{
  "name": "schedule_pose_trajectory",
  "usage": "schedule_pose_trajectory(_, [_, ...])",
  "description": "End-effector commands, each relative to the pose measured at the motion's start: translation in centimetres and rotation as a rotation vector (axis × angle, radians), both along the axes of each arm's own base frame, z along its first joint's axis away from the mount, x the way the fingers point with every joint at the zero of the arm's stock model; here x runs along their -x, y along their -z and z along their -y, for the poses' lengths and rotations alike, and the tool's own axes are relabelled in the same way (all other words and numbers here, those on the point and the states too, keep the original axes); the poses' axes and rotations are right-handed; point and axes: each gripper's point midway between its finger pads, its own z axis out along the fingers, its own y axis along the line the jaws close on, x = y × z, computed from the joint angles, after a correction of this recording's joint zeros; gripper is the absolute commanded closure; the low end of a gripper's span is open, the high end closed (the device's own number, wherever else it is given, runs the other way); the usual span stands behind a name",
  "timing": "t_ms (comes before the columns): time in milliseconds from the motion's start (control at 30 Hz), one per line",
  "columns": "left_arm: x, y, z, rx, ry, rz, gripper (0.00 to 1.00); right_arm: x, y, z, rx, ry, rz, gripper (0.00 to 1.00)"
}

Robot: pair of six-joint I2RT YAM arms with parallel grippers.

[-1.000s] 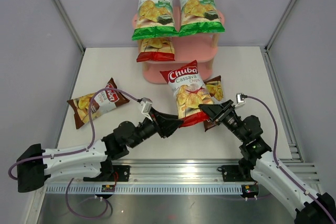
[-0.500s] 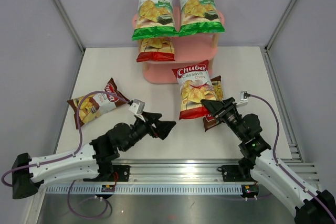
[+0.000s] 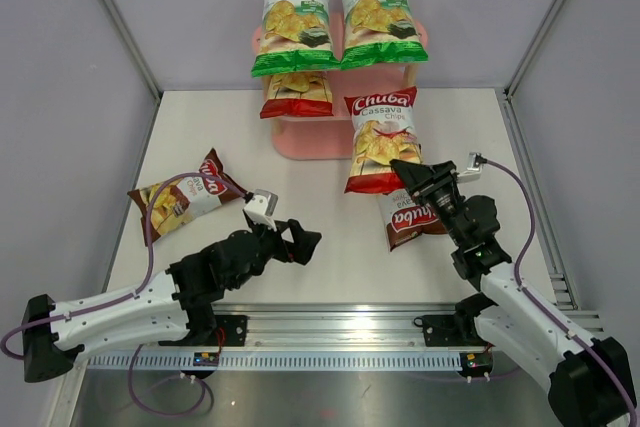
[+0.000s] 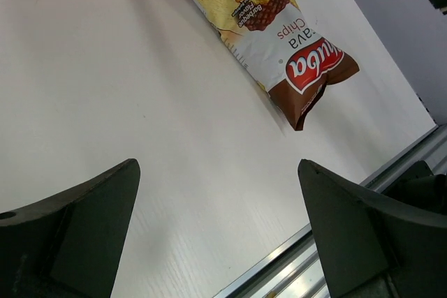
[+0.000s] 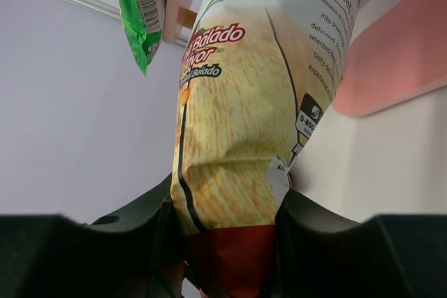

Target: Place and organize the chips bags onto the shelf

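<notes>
My right gripper (image 3: pixel 405 179) is shut on the bottom of a red chips bag (image 3: pixel 382 140) and holds it up in front of the pink shelf (image 3: pixel 330 137); its back shows in the right wrist view (image 5: pixel 244 116). Two green bags (image 3: pixel 293 22) (image 3: pixel 381 17) lie on the shelf's top board, and a red bag (image 3: pixel 297 93) sits on the middle tier. One brown bag (image 3: pixel 183 196) lies on the table at left, another (image 3: pixel 410 215) below the held bag, also in the left wrist view (image 4: pixel 272 29). My left gripper (image 3: pixel 303 243) is open and empty.
The white table (image 3: pixel 300 187) is walled by grey panels with metal uprights (image 3: pixel 120 22). An aluminium rail (image 3: pixel 340 332) runs along the near edge by the arm bases. A green bag's edge (image 5: pixel 140 12) hangs above in the right wrist view.
My right gripper has carried the red bag up and right toward the shelf. My left gripper has let go of it and pulled back left and down, jaws open.
</notes>
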Motion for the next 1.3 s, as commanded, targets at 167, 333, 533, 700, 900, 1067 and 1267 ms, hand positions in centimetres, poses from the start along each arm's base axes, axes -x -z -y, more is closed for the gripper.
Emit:
schedule_pose_trajectory(167, [-0.7,-2.2,-0.2,0.029,-0.032,0.033,0.01,-1.8,-8.3,-0.4,-0.076,-0.032,0.215,1.00])
schedule_pose_trajectory(333, [-0.6,-2.1,-0.7,0.018,-0.030,0.038,0.01,-4.0,-8.3,-0.5,-0.064,-0.031,0.213,1.00])
schedule_pose_trajectory(533, [-0.5,-2.2,-1.5,0.013,-0.038,0.048,0.01,-6.2,-8.7,-0.6,-0.071,-0.054,0.218,1.00])
schedule_pose_trajectory(700, [-0.5,-2.4,-1.9,0.017,-0.045,0.055,0.01,-8.2,-8.5,-0.9,-0.071,-0.064,0.209,1.00])
schedule_pose_trajectory(900, [-0.3,-2.6,-2.2,0.021,-0.043,0.064,0.01,-11.3,-7.8,-0.3,-0.042,-0.010,0.202,1.00])
schedule_pose_trajectory(1067, [-0.2,-2.7,-2.7,0.033,-0.049,0.067,0.01,-13.9,-7.5,-0.1,-0.048,0.022,0.212,1.00])
schedule_pose_trajectory(1267, [0.1,-2.8,-3.7,0.033,-0.062,0.067,0.01,-17.1,-6.6,-0.5,-0.050,0.042,0.232,1.00])
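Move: The red chips bag, already pinched in the right hand, is bound for the free right half of the middle shelf, about 26 cm ahead of that hand, 5 cm left and about level. The red bag already shelved stands some 16 cm left of that spot; a green bag sits roughly 21 cm above it. The brown bag on the table lies about 7 cm ahead of the right hand and 26 below. From the left hand the free spot is some 36 cm ahead, 15 right, 9 up. The red bag rides forward about 16 cm in the right hand's unchanged pinch, towards and into the opening beneath the top board, first lifting some 3 cm, then sinking nearly as much over the last stretch, with hardly any wrist turn. The empty left hand, fingers wide open, drifts about 3 cm left and slightly up, away from the shelf spot. ##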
